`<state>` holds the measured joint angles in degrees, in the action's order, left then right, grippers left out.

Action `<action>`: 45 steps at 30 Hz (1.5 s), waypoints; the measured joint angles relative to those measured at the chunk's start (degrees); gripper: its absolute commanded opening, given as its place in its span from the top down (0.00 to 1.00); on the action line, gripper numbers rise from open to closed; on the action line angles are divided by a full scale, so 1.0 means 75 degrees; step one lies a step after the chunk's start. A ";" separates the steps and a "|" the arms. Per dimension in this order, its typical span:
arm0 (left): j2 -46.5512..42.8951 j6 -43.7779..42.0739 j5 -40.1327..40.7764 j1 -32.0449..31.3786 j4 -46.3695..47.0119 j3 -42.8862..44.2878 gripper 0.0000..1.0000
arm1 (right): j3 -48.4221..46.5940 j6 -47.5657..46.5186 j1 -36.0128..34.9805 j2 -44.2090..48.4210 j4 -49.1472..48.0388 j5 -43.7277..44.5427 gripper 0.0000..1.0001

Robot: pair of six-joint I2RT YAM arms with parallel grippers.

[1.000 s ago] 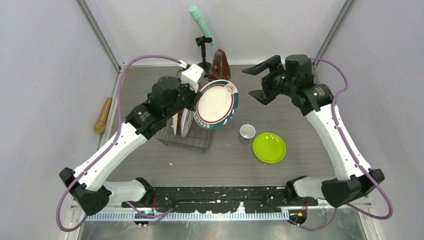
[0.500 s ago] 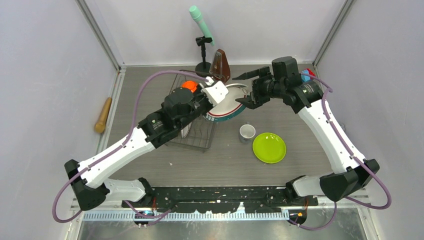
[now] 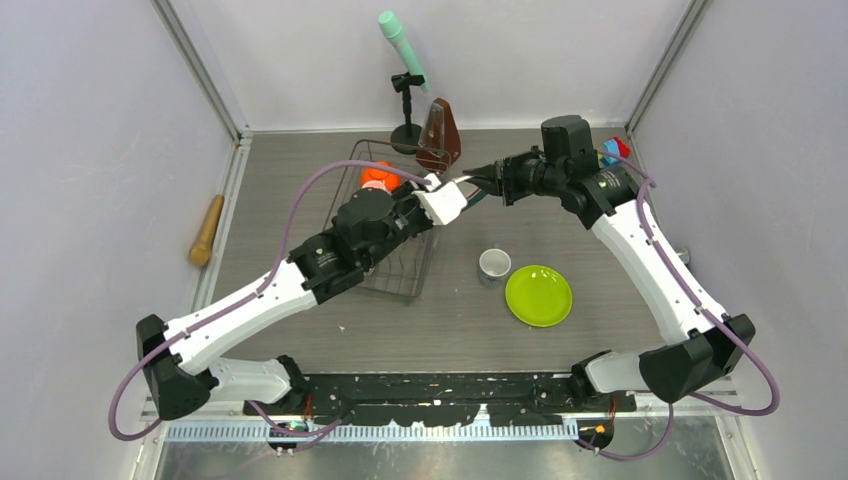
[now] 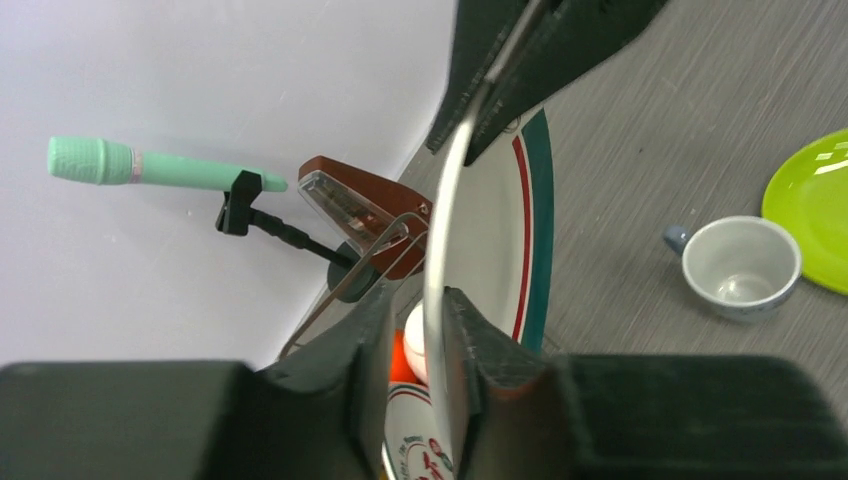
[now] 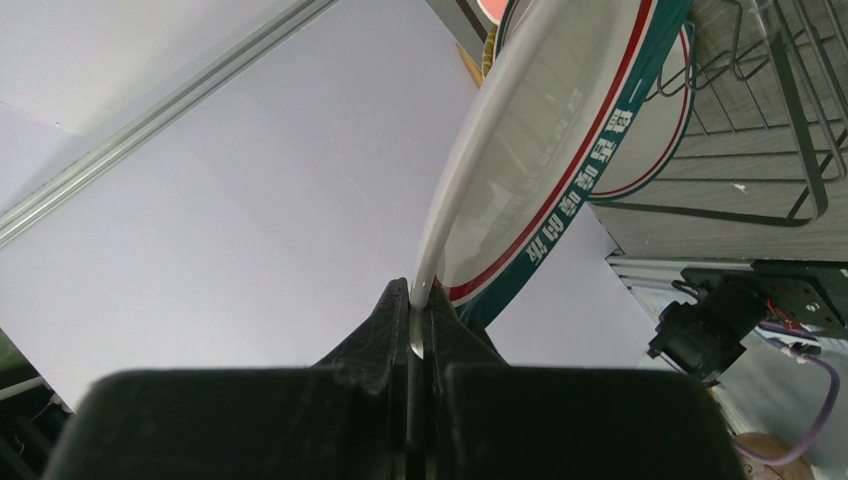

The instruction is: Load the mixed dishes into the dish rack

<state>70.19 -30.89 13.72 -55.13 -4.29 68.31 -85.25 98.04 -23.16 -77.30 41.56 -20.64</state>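
Observation:
A white plate with red and teal rim bands [image 4: 500,230] hangs edge-on between both grippers, over the right end of the dark wire dish rack [image 3: 395,278]. My right gripper [image 5: 420,300] is shut on its rim [image 5: 540,150]; in the top view it [image 3: 482,180] reaches in from the right. My left gripper [image 4: 418,295] straddles the opposite rim. One finger touches the plate and a gap shows at the other, so it is open. In the top view it [image 3: 455,193] sits beside the right one. An orange bowl [image 3: 378,176] and upright plates stand in the rack.
A small white cup [image 3: 494,265] and a lime-green plate [image 3: 539,295] lie on the table right of the rack. A brown metronome [image 3: 440,135] and a mint microphone on a stand [image 3: 400,45] stand behind it. Toy blocks [image 3: 612,150] are far right; a wooden stick [image 3: 207,230] lies far left.
My left arm has swung the plate down and to the right, turning it edge-on. My right gripper has moved left and closed on the plate's rim.

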 measured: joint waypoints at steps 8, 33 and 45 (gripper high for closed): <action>-0.0702 0.1679 -0.0245 0.0000 -0.0892 0.0790 0.26 | 0.0708 -0.0498 0.0003 0.0003 -0.1443 -0.0149 1.00; -0.1285 0.6044 -0.0889 0.3214 -0.4782 0.1629 0.20 | 0.3249 -0.2952 -0.0382 -0.0070 -0.5916 -0.3130 1.00; -0.1448 0.6306 -0.1035 0.3888 -0.4966 0.1443 0.20 | 0.2911 -0.3867 -0.0720 -0.0804 -0.5761 -0.3340 1.00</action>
<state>59.33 16.40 5.96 -25.98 -41.54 79.13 -63.42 69.04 -28.56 -83.33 -1.65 -45.69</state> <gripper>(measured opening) 0.800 0.064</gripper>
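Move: The right hand grips the plate near the left hand; the free slot in the dish rack lies about 14 cm to the right hand's left, 6 cm back and 22 cm below. From the right hand, the white plate already racked stands some 21 cm left and 6 cm back, the white bowl 12 cm left and 4 cm ahead, both about as low. From the left hand, the slot is roughly 9 cm left, 4 cm back, 22 cm below. Left hand lets go, retreating left; right carries the plate about 8 cm left and down towards the rack. ##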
